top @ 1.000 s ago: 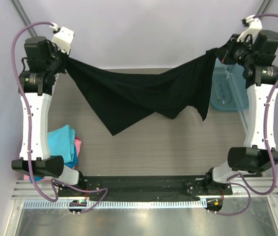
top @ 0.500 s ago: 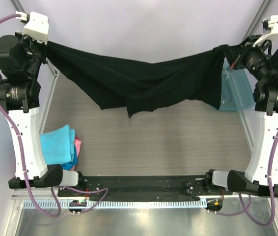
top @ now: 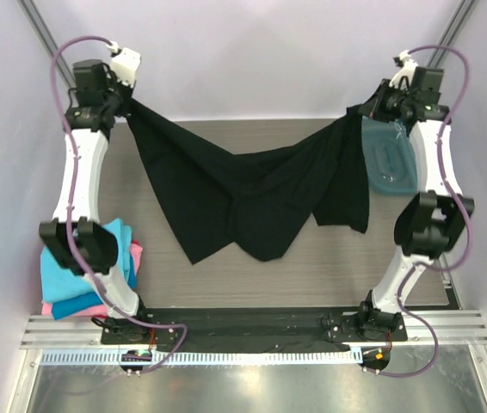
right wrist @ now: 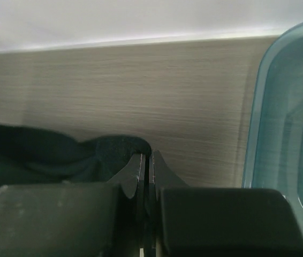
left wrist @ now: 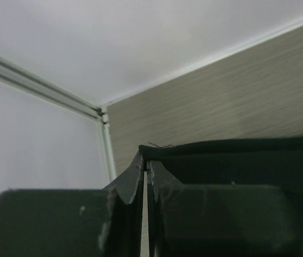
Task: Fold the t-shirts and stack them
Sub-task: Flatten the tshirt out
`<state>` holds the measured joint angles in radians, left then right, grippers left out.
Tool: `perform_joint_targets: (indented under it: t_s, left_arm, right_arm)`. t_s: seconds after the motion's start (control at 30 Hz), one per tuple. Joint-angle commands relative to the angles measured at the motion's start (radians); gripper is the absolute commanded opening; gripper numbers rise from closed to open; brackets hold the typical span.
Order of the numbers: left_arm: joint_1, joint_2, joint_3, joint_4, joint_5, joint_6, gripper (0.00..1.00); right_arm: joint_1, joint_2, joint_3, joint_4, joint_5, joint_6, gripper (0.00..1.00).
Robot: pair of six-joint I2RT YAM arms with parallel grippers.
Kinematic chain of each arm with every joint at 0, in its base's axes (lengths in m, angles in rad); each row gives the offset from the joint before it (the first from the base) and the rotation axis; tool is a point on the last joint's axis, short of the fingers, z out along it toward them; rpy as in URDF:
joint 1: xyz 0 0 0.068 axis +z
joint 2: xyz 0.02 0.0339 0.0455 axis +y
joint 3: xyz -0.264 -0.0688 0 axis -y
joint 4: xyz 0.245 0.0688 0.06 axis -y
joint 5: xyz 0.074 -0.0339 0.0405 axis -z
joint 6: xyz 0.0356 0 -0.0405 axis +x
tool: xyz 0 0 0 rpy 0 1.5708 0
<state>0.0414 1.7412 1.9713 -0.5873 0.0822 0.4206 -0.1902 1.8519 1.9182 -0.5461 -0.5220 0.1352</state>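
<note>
A large black t-shirt (top: 243,185) hangs stretched between both arms over the far half of the table, sagging in the middle with its lower folds touching the tabletop. My left gripper (top: 126,105) is shut on its left corner; the black hem (left wrist: 232,147) shows at the fingertips in the left wrist view. My right gripper (top: 366,112) is shut on the right corner, where bunched black cloth (right wrist: 108,150) leaves the jaws to the left. A folded stack of t-shirts, turquoise (top: 67,280) on blue over pink (top: 134,255), lies at the near left.
A translucent teal plastic tray (top: 390,159) sits at the far right, just beyond the right gripper, its rim (right wrist: 256,107) close beside the fingers. Metal frame posts stand at the far corners. The arm bases and a black rail run along the near edge.
Both grippers have swung back inward and lower with the black t-shirt. The cloth now sags deeper, and its lower folds reach further down the table.
</note>
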Motion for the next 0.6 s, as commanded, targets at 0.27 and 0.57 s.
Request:
perform_joint_targets:
  t_s: [0.27, 0.57]
  left_arm:
    - [0.003, 0.256, 0.143, 0.172, 0.001, -0.042, 0.0]
    - [-0.028, 0.169, -0.028, 0.133, 0.085, -0.101, 0.0]
  right_arm:
    - [0.086, 0.225, 0.279, 0.048, 0.071, -0.214, 0.53]
    - [0.349, -0.204, -0.373, 0.017, 0.076, -0.752, 0.48]
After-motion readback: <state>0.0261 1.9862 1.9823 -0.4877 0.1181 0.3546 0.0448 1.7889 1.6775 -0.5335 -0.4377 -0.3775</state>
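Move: Between the two raised hands, the black t-shirt hangs in a sagging span, one corner already pinched in each. Its middle is about 32 cm to the left hand's right, 8 cm back and 22 cm lower, and from the right hand about 31 cm left, 9 cm back and 16 cm lower. The blue bin stands about 15 cm ahead of the right hand, 16 cm to its right and 25 cm below. The folded stack lies some 36 cm back from the left hand, 10 cm to its left and 31 cm below. Swinging forward and down together, both hands carry the shirt's far edge out over the table, about 7 cm out; the left drops some 10 cm and keeps its pinch. The right, 7 cm lower, opens and lets its corner go, then sweeps roughly 10 cm back and 9 cm left over the shirt, rolling its left side down and turning counter-clockwise, fingers still open. ##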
